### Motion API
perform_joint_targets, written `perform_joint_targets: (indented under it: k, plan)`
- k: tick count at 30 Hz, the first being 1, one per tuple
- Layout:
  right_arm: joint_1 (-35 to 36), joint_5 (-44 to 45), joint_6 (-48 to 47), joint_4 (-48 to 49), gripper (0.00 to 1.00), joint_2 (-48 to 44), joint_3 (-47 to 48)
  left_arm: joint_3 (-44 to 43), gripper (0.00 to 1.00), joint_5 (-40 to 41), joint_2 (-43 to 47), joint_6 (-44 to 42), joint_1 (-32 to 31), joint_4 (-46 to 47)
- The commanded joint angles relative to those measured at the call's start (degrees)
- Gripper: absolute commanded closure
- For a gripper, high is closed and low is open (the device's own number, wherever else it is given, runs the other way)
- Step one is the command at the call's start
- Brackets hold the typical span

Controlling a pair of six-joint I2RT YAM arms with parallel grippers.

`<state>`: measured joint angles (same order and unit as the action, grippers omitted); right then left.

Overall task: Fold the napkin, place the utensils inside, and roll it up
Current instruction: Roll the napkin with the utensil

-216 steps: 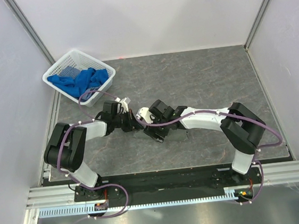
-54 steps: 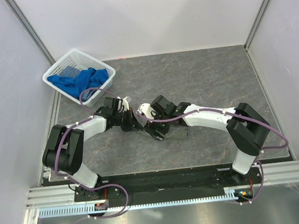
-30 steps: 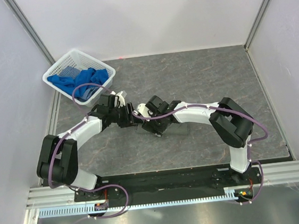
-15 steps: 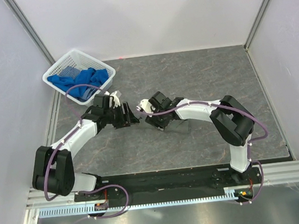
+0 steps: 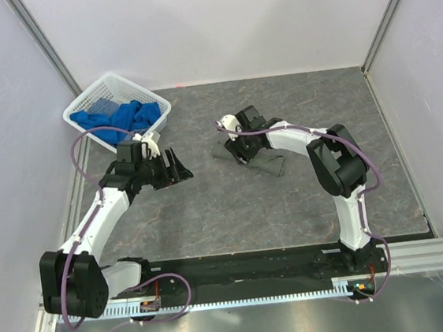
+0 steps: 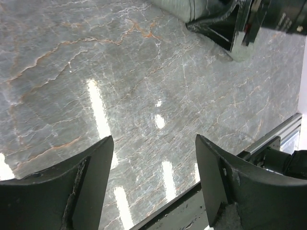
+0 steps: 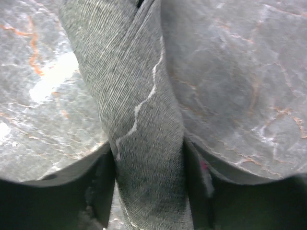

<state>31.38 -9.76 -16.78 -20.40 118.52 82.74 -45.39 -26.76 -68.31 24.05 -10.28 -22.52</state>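
Note:
The napkin (image 5: 262, 160) is a dark grey roll lying on the table near the middle. My right gripper (image 5: 239, 145) is at its middle. In the right wrist view the roll (image 7: 139, 96) runs up between the two fingers, and my right gripper (image 7: 149, 163) is partly open and opening around it. My left gripper (image 5: 179, 166) is open and apart from the roll, to its left. In the left wrist view its jaws (image 6: 153, 143) stand wide over bare tabletop, and the napkin roll (image 6: 175, 7) lies far off at the top. The utensils are hidden.
A white basket (image 5: 139, 89) holding bright blue cloths (image 5: 117, 117) stands at the back left corner. Pale walls enclose the grey marbled tabletop (image 5: 211, 215) on three sides. A black rail (image 5: 240, 271) runs along the near edge by the arm bases.
My left gripper has let go, opened wider and pulled back to the left. My right gripper has moved toward the back with the napkin roll in it.

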Motion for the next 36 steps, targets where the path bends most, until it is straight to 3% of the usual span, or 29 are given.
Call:
perform_joint_targets:
  k: [1, 10, 13, 17, 23, 27, 29, 36]
  plan:
    - [-1.23, -1.49, -0.02, 0.1, 0.35, 1.28, 2.42, -2.95, 0.23, -2.41, 3.27, -4.28, 2.01, -2.0]
    - [-2.02, -9.12, 4.12, 3.61, 0.16, -5.48, 6.9, -9.79, 0.18, -6.98, 6.44, -7.09, 7.11, -1.91]
    - [-2.2, -10.71, 5.79, 4.32, 0.06, -9.08, 7.7, -12.52, 0.11, -8.21, 7.14, -8.05, 8.52, -1.91]
    - [-2.46, -9.85, 9.64, 7.47, 0.04, -16.28, 4.28, -14.73, 0.07, -8.31, 8.89, -10.59, 9.4, -1.91]
    - [-4.74, 2.36, 16.5, 14.58, 0.03, -34.63, -10.56, -11.84, 0.03, -4.54, 16.18, -12.98, 9.4, 2.91]
    - [-5.97, 13.15, 19.06, 25.48, 0.02, -47.04, -28.89, -8.32, 0.0, 0.04, 23.03, -12.98, 9.4, 5.64]
    - [-5.98, 15.72, 19.32, 28.47, 0.02, -51.96, -33.15, -6.04, 0.0, 2.23, 24.63, -12.63, 9.4, 6.35]
    - [-6.15, 19.87, 20.11, 30.25, 0.02, -57.43, -42.04, -2.25, 0.0, 5.14, 28.23, -12.19, 9.4, 7.76]
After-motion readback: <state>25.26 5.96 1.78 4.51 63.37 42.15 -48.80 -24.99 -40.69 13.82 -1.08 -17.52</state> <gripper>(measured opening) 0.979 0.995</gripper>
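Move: The right hand is down at the rolled napkin with its fingers astride the roll: the roll's middle lies about 2 cm to its right, level with it fore and aft, and roughly 1 cm below. The roll slants from far left to near right, and the white basket stands some 16 cm farther out and 32 cm to the left of this hand. For the left hand, the same napkin is about 11 cm ahead, 18 cm to the right and 12 cm below. The right hand opens its half-open fingers wide to free the rolled napkin, creeps about 2 cm forward, then lifts steeply off it to some 24 cm up and swings about 12 cm right and a little back, sinking some 6 cm at the end while the wrist tips up and turns clockwise by roughly 30 degrees each. The left hand, already clear, rises about 17 cm and draws some 6 cm left away from the napkin, tipping its fingers up by around 40 degrees and opening fully. ##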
